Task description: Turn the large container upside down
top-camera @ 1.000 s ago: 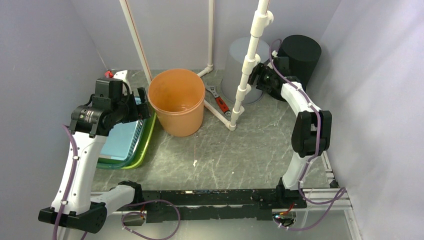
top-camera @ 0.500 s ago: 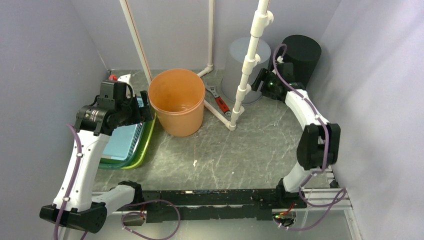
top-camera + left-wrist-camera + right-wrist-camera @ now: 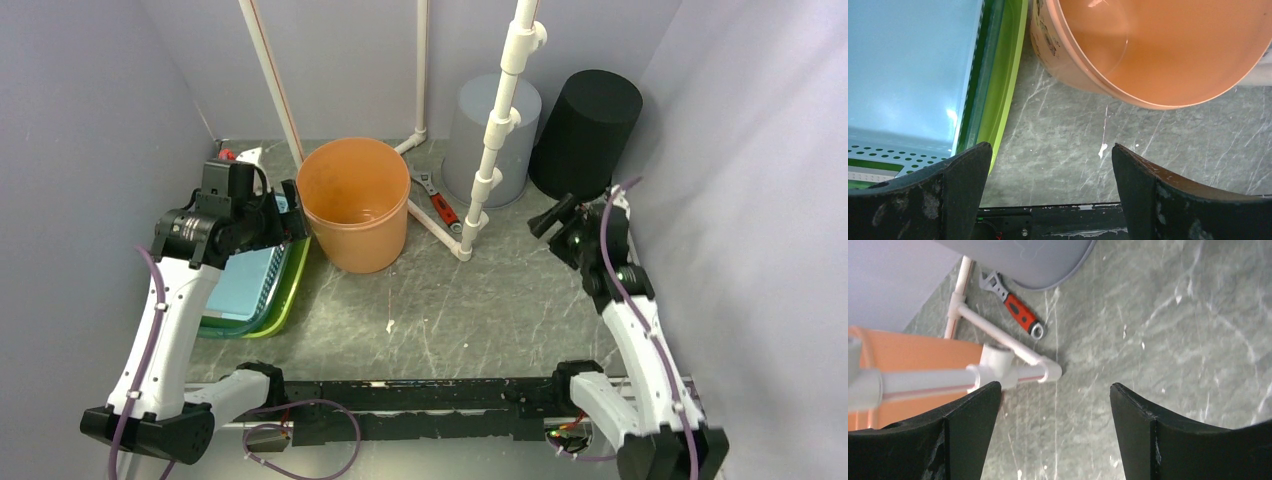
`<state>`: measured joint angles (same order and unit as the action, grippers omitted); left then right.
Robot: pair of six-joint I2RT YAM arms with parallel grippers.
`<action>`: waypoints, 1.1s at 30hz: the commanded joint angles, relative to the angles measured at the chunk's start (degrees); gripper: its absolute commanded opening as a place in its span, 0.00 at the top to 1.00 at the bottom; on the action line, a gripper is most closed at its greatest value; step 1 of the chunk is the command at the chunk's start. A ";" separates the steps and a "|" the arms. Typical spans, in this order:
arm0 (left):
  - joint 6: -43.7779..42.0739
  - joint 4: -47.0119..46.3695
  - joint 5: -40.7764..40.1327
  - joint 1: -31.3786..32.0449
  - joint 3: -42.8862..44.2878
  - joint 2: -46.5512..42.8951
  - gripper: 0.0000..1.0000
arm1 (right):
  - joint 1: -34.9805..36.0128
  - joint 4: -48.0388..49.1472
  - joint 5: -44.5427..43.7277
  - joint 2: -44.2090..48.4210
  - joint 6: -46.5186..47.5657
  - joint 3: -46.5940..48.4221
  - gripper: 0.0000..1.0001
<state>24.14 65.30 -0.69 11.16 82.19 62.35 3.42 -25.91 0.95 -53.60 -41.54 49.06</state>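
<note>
The large orange container (image 3: pixel 353 200) stands upright, mouth up, at the middle left of the table; its inside (image 3: pixel 1168 50) fills the top of the left wrist view. My left gripper (image 3: pixel 288 210) hovers open just left of its rim, nothing between the jaws (image 3: pixel 1049 147). My right gripper (image 3: pixel 556 216) is open and empty at the right, in front of the black container (image 3: pixel 588 130), apart from it. In the right wrist view its jaws (image 3: pixel 1055 386) frame bare table, with the orange container's wall (image 3: pixel 913 355) at the left.
A grey container (image 3: pixel 492 140) and the black one stand mouth down at the back. White PVC pipework (image 3: pixel 497 130) rises between them and the orange one, with a red-handled wrench (image 3: pixel 440 205) at its foot. A blue tray inside a green one (image 3: pixel 245 285) lies at the left.
My right arm has pulled back from between the pipe and the black container toward the near right, its jaws a little wider. The left arm has barely shifted.
</note>
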 commanded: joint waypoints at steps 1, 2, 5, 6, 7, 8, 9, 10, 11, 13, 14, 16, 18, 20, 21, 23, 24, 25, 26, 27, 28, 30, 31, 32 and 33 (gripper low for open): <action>1.25 -1.93 0.78 -0.26 1.65 1.06 0.05 | -0.17 -2.30 5.24 12.31 -5.71 -5.60 0.16; 1.37 -2.13 0.78 -0.27 1.53 1.16 0.05 | -0.17 -2.03 8.38 14.37 -6.07 -6.77 0.15; 1.98 -3.21 0.90 -0.26 1.28 1.40 0.05 | -0.17 -1.32 17.46 19.52 -7.64 -10.50 0.14; 2.18 -3.58 0.87 -0.26 1.41 1.60 0.05 | -0.09 -1.64 19.74 21.05 -8.46 -11.96 0.14; 2.39 -3.75 0.93 -0.26 1.58 1.89 0.05 | -0.13 -1.94 22.02 22.84 -8.69 -13.35 0.14; 2.38 -3.75 0.95 -0.26 1.92 2.09 0.05 | -0.10 -2.45 24.40 24.54 -8.54 -14.98 0.14; 2.46 -3.79 0.82 -0.26 2.20 2.45 0.05 | -0.08 -3.27 25.96 26.56 -8.29 -16.22 0.14; 2.53 -4.06 0.78 -0.26 2.42 2.73 0.05 | -0.08 -4.41 27.76 28.58 -8.07 -17.21 0.14; 2.58 -4.61 0.78 -0.26 2.29 3.02 0.05 | -0.09 -4.80 29.13 30.45 -7.95 -18.12 0.14; 2.99 -5.79 0.78 -0.30 2.02 3.93 0.05 | -0.08 -4.12 33.18 33.44 -7.18 -19.56 0.14; 3.23 -6.34 0.78 -0.39 2.24 4.54 0.05 | -0.08 -3.80 35.24 34.38 -6.77 -19.76 0.14; 3.61 -6.66 0.78 -0.73 3.78 6.20 0.05 | -0.08 -4.40 38.63 34.68 -4.73 -19.11 0.14; 3.80 -6.83 1.34 -1.35 5.16 7.74 0.05 | -0.08 -7.46 40.57 33.63 -1.41 -17.16 0.14; 4.08 -7.27 1.44 -2.20 5.34 8.84 0.05 | -0.08 -10.81 41.63 32.30 1.84 -15.15 0.14; 4.38 -7.57 1.44 -2.73 4.96 9.10 0.05 | -0.08 -11.81 42.25 31.91 2.96 -14.33 0.14; 4.99 -9.01 3.03 -4.09 3.97 9.53 0.05 | -0.08 -12.49 43.65 31.41 4.11 -13.08 0.14; 5.48 -9.94 4.02 -4.66 3.76 9.85 0.05 | -0.08 -12.20 44.30 31.42 4.04 -12.72 0.14; 6.03 -10.90 4.54 -4.95 3.70 10.39 0.05 | -0.10 -11.50 44.79 31.53 3.66 -12.49 0.13; 6.30 -10.92 4.69 -5.15 3.92 11.07 0.05 | -0.14 -10.92 45.16 31.68 3.11 -12.38 0.13; 6.21 -10.58 4.72 -5.13 4.08 11.72 0.05 | -0.09 -10.33 45.53 31.78 2.85 -12.17 0.13; 5.82 -10.66 4.73 -5.16 3.90 12.08 0.05 | -0.08 -10.12 45.88 31.80 2.85 -11.88 0.13; 4.78 -12.05 4.14 -5.14 2.28 12.29 0.06 | -0.08 -10.53 46.39 31.60 3.00 -10.71 0.13; 4.28 -12.61 3.90 -5.18 1.30 12.23 0.08 | -0.10 -10.44 46.70 31.62 2.87 -10.12 0.13; 3.80 -12.88 3.59 -5.18 0.62 12.39 0.10 | -0.09 -10.06 47.07 31.46 2.62 -9.47 0.13; 3.19 -12.99 3.39 -5.18 0.12 12.55 0.13 | -0.09 -9.51 47.45 31.37 2.14 -9.05 0.13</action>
<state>29.10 55.35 2.15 6.07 84.20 74.67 3.42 -37.52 45.28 -22.04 -39.77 35.94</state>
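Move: The large orange container stands open end up, its middle about 12 cm ahead of the left hand, 10 cm to its right and 17 cm below; the stacked trays lie level with that hand, 14 cm to its left and low. From the right hand, the orange container is some 36 cm left, 6 cm ahead and 10 cm lower. The upturned grey bucket is 22 cm ahead of the right hand and 8 cm left, the black one 23 cm ahead and 11 cm right. Bring the open left gripper forward about 8 cm, slowly at first, to the left rim of the orange container, sinking slightly. Meanwhile draw the empty, open right gripper back some 17 cm and 10 cm left, away from the upturned grey and black buckets, swinging it about 40 degrees counter-clockwise and rolling its left side up so that it faces leftward. ##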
